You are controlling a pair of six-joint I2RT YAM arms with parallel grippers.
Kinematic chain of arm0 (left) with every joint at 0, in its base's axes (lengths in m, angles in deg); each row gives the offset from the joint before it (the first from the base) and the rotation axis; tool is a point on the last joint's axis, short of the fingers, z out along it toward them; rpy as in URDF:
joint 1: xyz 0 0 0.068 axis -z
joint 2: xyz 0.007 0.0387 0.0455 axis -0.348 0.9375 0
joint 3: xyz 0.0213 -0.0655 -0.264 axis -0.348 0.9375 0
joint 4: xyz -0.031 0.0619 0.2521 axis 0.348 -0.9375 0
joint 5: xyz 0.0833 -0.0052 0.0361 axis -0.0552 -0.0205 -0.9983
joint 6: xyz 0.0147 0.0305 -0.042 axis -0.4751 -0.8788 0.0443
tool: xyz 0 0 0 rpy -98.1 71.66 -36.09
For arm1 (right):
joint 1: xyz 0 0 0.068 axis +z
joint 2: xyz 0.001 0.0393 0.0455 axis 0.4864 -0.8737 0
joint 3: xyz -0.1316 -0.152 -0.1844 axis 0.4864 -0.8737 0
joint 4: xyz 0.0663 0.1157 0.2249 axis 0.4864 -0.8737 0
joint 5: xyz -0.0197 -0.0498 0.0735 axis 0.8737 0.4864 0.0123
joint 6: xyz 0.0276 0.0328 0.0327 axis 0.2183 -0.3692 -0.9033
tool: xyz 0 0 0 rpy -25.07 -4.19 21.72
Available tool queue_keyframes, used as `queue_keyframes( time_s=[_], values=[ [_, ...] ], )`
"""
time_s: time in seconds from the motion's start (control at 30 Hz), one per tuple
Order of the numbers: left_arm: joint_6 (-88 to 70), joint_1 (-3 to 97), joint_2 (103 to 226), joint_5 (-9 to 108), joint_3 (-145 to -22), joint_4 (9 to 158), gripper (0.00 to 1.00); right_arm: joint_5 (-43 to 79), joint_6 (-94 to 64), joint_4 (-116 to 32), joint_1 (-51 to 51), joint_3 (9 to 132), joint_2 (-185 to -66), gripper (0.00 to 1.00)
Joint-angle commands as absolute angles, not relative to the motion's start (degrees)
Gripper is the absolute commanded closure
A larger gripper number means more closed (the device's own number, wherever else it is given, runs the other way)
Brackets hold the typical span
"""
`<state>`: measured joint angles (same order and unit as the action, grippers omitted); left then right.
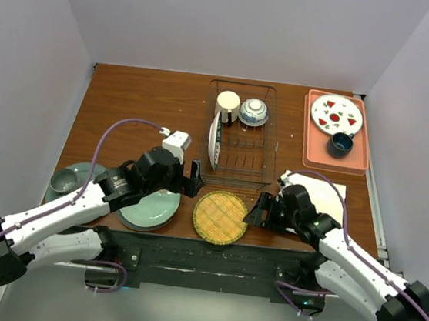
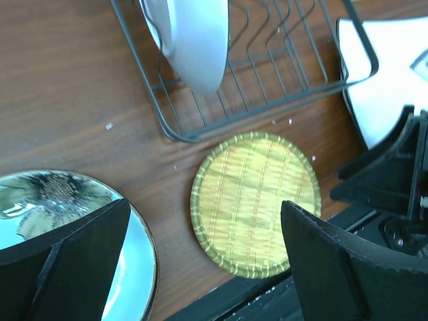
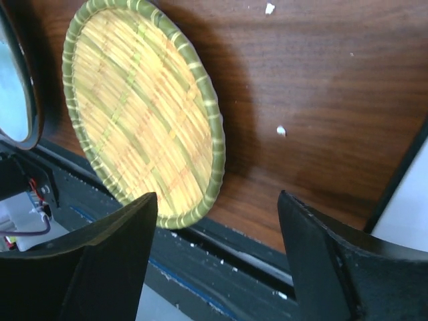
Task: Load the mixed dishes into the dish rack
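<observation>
The dish rack (image 1: 241, 132) holds a cream mug (image 1: 227, 104), a blue-white bowl (image 1: 253, 112) and an upright white plate with a dark rim (image 1: 215, 141) (image 2: 194, 40). A pale green flower plate (image 1: 149, 206) (image 2: 53, 200) lies on a teal-blue plate at the near left. The white square plate (image 1: 323, 190) (image 2: 388, 80) lies partly under my right arm. My left gripper (image 1: 195, 180) (image 2: 200, 261) hangs open between the flower plate and a woven tray, holding nothing. Right of that tray, my right gripper (image 1: 255, 210) (image 3: 214, 257) is open and empty.
A round yellow-green woven tray (image 1: 220, 217) (image 2: 254, 200) (image 3: 140, 114) lies at the near edge in front of the rack. A grey-green plate with a small cup (image 1: 69, 181) sits far left. A pink tray (image 1: 360, 150) at the back right carries a red-marked white plate (image 1: 336, 115) and dark blue cup (image 1: 340, 144).
</observation>
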<state>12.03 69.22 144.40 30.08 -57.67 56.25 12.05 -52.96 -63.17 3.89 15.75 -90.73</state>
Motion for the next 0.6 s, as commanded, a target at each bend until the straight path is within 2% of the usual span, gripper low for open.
queue_keyframes(
  time_s=[0.0, 0.07, 0.37, 0.4, 0.57],
  values=[
    [13.3, 69.0, 144.9, 34.9, -53.8, 62.0, 0.00, 10.4, -53.0, -53.0, 3.9, 14.6, -96.3, 0.28],
    [12.8, 69.0, 145.5, 36.1, -51.2, 65.1, 0.00, 10.4, -52.9, -49.8, 3.9, 13.8, -98.7, 0.35],
    [13.7, 69.0, 150.4, 37.4, -48.1, 69.7, 0.00, 10.2, -54.2, -38.3, 3.9, 8.9, -104.5, 0.46],
    [14.0, 69.0, 150.6, 37.0, -48.0, 69.7, 0.00, 10.0, -54.2, -37.6, 3.9, 8.7, -105.9, 0.52],
    [14.7, 69.0, 149.2, 34.6, -46.7, 69.5, 0.00, 9.0, -54.3, -33.6, 3.9, 8.8, -110.3, 0.67]
  ],
)
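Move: The woven tray's middle lies about 10 cm to the right hand's left, barely 1 cm nearer the base and some 4 cm lower. The square white plate sits roughly 15 cm to that hand's right and 4 cm farther out. From the left hand the tray is about 8 cm right, 7 cm back and 16 cm below, while the flowered green plate is some 12 cm left, 4 cm back and as low. Down, leftward and forward, about 3 cm each way, the right hand slips in on the woven tray's right rim, its fingers closing from three quarters open to under half, one either side of the rim; a firm pinch can't be seen. The left hand meanwhile sinks some 7 cm towards the tray from over its forward-left side, tipping slightly down, fingers staying wide, and levels off. ##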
